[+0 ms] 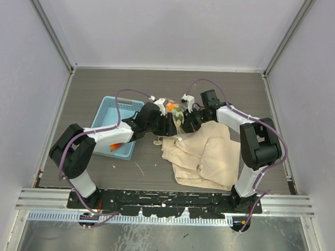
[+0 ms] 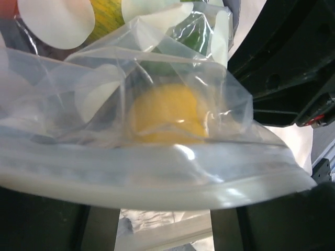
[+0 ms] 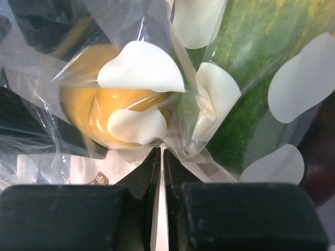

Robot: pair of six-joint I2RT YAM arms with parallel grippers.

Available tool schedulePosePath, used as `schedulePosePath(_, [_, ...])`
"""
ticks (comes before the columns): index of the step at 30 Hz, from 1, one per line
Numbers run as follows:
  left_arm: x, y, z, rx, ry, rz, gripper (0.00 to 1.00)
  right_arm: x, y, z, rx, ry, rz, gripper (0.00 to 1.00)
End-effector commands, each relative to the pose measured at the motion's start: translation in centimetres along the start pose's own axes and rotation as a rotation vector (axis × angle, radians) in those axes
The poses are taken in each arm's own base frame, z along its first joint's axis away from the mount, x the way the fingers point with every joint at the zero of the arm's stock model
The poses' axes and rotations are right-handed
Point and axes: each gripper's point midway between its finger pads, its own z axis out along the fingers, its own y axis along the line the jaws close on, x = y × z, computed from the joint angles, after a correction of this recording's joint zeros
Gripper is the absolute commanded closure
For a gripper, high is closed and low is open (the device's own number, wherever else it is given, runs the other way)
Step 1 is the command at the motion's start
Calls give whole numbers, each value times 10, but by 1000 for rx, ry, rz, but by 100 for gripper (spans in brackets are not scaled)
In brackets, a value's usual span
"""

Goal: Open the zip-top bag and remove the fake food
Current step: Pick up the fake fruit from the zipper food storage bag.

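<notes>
The zip-top bag (image 1: 178, 116) is held up between my two grippers, above the table's middle. It is clear film with white spots, and its zip strip (image 2: 157, 183) runs across the left wrist view. Fake food shows through the film: a yellow piece (image 2: 167, 112), an orange ball (image 3: 91, 112), a green striped piece (image 3: 251, 78) and a dark maroon one (image 3: 320, 157). My left gripper (image 2: 166, 206) has its fingers (image 2: 47, 225) standing apart under the strip, and their tips are hidden behind it. My right gripper (image 3: 161, 152) is shut, pinching a fold of the bag's film.
A light blue basket (image 1: 110, 110) stands left of the grippers, with an orange piece (image 1: 116, 146) showing by the left arm. A beige cloth bag (image 1: 205, 151) lies crumpled under and right of the grippers. Grey walls close in the table on three sides.
</notes>
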Motion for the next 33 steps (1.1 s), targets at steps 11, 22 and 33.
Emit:
schedulePosePath(11, [-10, 1, -43, -57, -52, 73, 64, -28, -2, -20, 48, -79, -75, 87])
schedulePosePath(22, [-9, 4, -69, -85, -74, 71, 65, -35, 5, -30, 51, -104, -124, 87])
schedulePosePath(33, [-7, 6, -93, -106, -91, 74, 65, -40, 9, -38, 55, -126, -147, 87])
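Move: The orange fruit is already between the left fingers, just inside the bag's mouth; the blue basket it is bound for lies about 25 cm to the left, 2 cm back and 8 cm lower. The rest of the fruit in the bag sits some 5 cm ahead and about level sideways; the beige cloth bag is 11 cm back, 10 cm right and 9 cm below. From the right hand, the basket is about 27 cm left, 2 cm back and 6 cm lower. The orange fruit, still gripped by the left fingers, is drawn out through the zip bag's mouth towards the blue basket, about 6 cm left while rising and coming back some 4 cm each, with hardly any wrist turn. The right hand keeps its closed fingers on the bag, then raises it nearly 3 cm, tilting slightly upward. ##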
